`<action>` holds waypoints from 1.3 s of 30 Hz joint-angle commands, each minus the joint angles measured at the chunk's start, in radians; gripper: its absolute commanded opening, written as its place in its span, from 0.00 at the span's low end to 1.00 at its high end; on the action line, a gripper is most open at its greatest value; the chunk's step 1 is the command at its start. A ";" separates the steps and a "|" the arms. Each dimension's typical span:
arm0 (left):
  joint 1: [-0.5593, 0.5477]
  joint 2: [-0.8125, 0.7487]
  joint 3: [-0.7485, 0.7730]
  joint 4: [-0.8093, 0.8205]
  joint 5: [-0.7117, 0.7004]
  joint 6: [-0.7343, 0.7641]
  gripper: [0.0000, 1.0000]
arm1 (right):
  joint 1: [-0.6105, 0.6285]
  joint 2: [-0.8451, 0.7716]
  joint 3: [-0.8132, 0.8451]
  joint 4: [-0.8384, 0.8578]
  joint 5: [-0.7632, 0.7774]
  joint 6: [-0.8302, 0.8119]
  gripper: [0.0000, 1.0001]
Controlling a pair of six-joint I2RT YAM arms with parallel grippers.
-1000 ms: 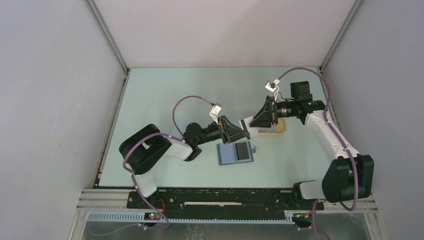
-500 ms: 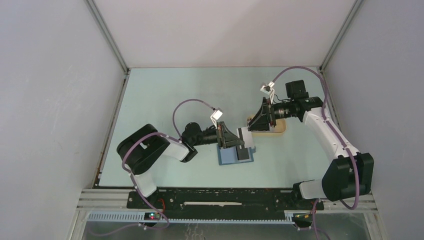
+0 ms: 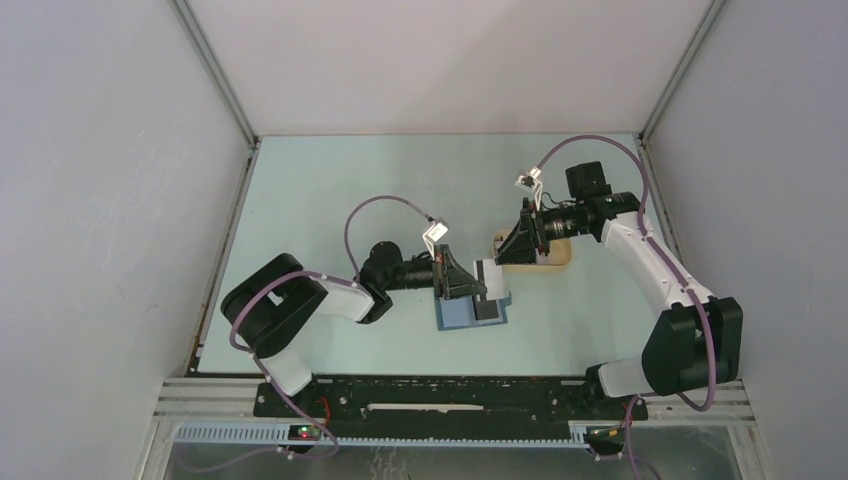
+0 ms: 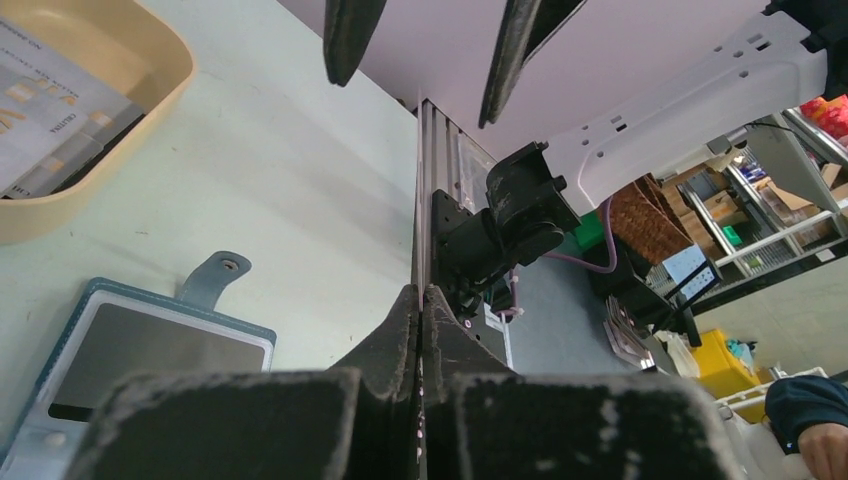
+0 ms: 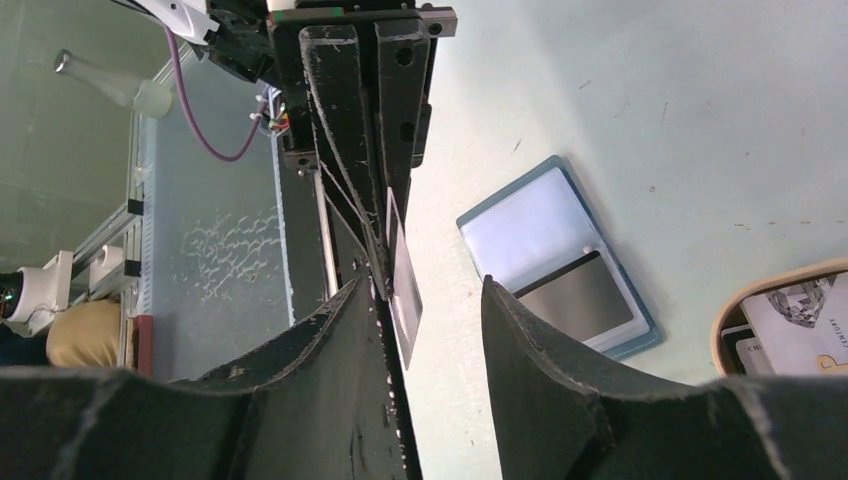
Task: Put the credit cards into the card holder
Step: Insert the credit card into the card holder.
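The teal-blue card holder (image 3: 460, 315) lies open on the table with a dark credit card (image 3: 487, 307) in its right pocket. My left gripper (image 3: 480, 282) hovers well above it, shut on a whitish credit card (image 3: 491, 273) held on edge. In the right wrist view that card (image 5: 403, 290) stands upright in the left jaws, with the holder (image 5: 545, 225) beyond. My right gripper (image 3: 503, 252) is open beside the card, and its gripper (image 5: 428, 285) holds nothing. The left wrist view shows the holder's snap tab (image 4: 215, 282) and the right fingers (image 4: 345, 40) above.
A beige oval tray (image 3: 563, 256) with more cards sits just right of the holder, under the right gripper. Its rim (image 4: 170, 80) and its rim (image 5: 770, 280) show in both wrist views. White walls enclose the table on three sides.
The right gripper opened a little wider. The left gripper, still shut on the whitish card, carried it down and left over the card holder.
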 commanded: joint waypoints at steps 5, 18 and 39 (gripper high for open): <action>0.004 -0.054 0.006 -0.025 0.026 0.053 0.00 | 0.035 0.023 0.047 -0.059 -0.039 -0.064 0.50; 0.054 -0.160 -0.067 -0.119 -0.081 0.090 0.52 | 0.065 0.071 0.102 -0.163 -0.073 -0.131 0.00; 0.070 -0.497 -0.255 -0.523 -0.539 0.117 0.97 | 0.068 -0.017 -0.455 0.795 0.262 0.697 0.00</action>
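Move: My left hand still pinches the card by its near left part; its middle lies about 2 cm to my left hand's right, 2 ahead and 2 above. From my open right hand the card is some 3 cm back, 2 left and 3 below. The open card holder's middle is about 3 cm back, 5 left and 18 below my right hand; the tray is roughly 11 cm ahead and 9 right of it, also well below. I ease my right hand about 2 cm back and left and close its fingers on the card's far right edge, while my left hand holds still. My left fingers then open wide and back off about 10 cm to the left, slightly forward, swinging some 30 degrees counter-clockwise. Keeping its pinch, my right hand sinks about 9 cm towards the holder, tipping down and turning clockwise. ##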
